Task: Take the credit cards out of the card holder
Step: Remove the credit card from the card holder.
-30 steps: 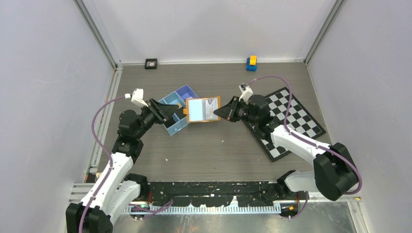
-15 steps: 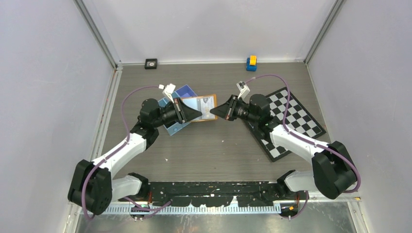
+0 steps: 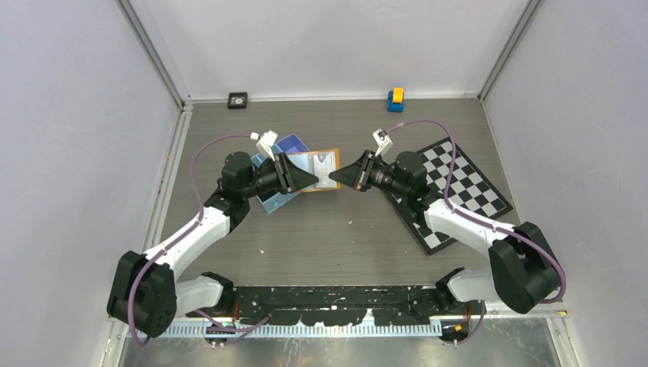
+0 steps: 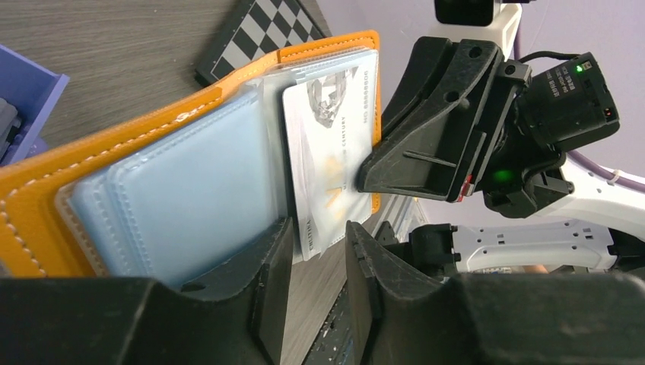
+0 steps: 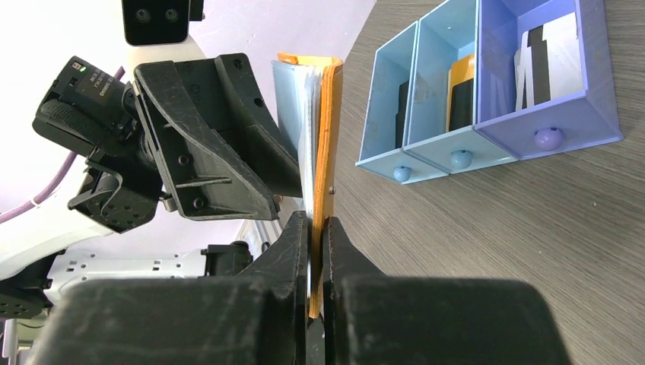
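The orange card holder point(image 3: 322, 160) is held open above the table, its pale plastic sleeves point(image 4: 182, 190) facing my left wrist camera. My right gripper point(image 5: 317, 228) is shut on its orange edge point(image 5: 327, 152) from the right. A white credit card point(image 4: 331, 152) sticks partly out of a sleeve. Its lower corner lies between the fingers of my left gripper point(image 4: 318, 258), which is open with a gap on either side. From above, the left gripper point(image 3: 315, 181) and right gripper point(image 3: 333, 178) meet nearly tip to tip at the holder.
A blue three-compartment tray point(image 3: 289, 144) sits just left of and behind the holder, with flat card-like things point(image 5: 544, 65) standing in its compartments point(image 5: 471, 144). A chessboard point(image 3: 458, 180) lies under the right arm. A yellow and blue block point(image 3: 395, 99) and a small black object point(image 3: 238, 100) rest by the back wall.
My left arm swung from over the tray across to the card holder, and its fingers now straddle the white card's corner. The right gripper kept hold of the holder, nearly still.
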Controlling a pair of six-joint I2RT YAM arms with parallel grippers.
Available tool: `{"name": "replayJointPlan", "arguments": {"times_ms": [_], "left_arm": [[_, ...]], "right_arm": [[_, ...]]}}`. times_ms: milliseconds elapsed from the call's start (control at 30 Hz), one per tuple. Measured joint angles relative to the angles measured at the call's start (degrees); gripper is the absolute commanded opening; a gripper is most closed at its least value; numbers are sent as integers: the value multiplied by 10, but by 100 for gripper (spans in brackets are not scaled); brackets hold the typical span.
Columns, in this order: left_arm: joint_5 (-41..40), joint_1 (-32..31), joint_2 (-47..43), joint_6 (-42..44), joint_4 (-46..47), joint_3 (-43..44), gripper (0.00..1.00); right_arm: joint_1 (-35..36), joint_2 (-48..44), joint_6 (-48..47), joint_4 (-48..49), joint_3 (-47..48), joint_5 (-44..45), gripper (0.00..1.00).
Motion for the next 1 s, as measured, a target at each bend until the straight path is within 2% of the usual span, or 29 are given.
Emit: {"name": "replayJointPlan", "arguments": {"times_ms": [167,400,567,733,833,1000], "left_arm": [[-11,-1,-3,8,-20,6,36],[-2,0,3,1,-8,6,22],[35,18,42,-53,83,-3,13],[67,35,62,-114,193,-29,10],[77,39,63,-139,239,-36,1],[90,40,63,-160,287,-39,0]], "right_arm": [[0,0,2,0,-2,0,1],[-1,9,14,19,-2,-6,1],[-10,21,30,50,-2,-9,1],[-14,29,48,76,-2,-18,1],[-16,35,62,100,-2,-27,7],[-19,45,82,140,-2,-45,13]]}}
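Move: The card in its clear sleeve is right at my left fingertips: its middle is about 3 cm ahead and 2 cm to the right, at roughly the same height. The pale blue sleeves lie some 3 cm ahead and 3 cm to the left; the compartment tray stands on the table about 9 cm ahead, 9 cm left and 18 cm down. From my right hand, clamping the holder, that card is about 3 cm ahead and 2 cm left. I shut my partly open left fingers on the near edge of the card's sleeve, easing about 1 cm forward over the page, then raise this hand some 3.5 cm, its tips tilting up nearly 15 degrees. My right hand keeps its pinch on the holder and climbs with it about 2.5 cm, its tips tilting up a little less. ##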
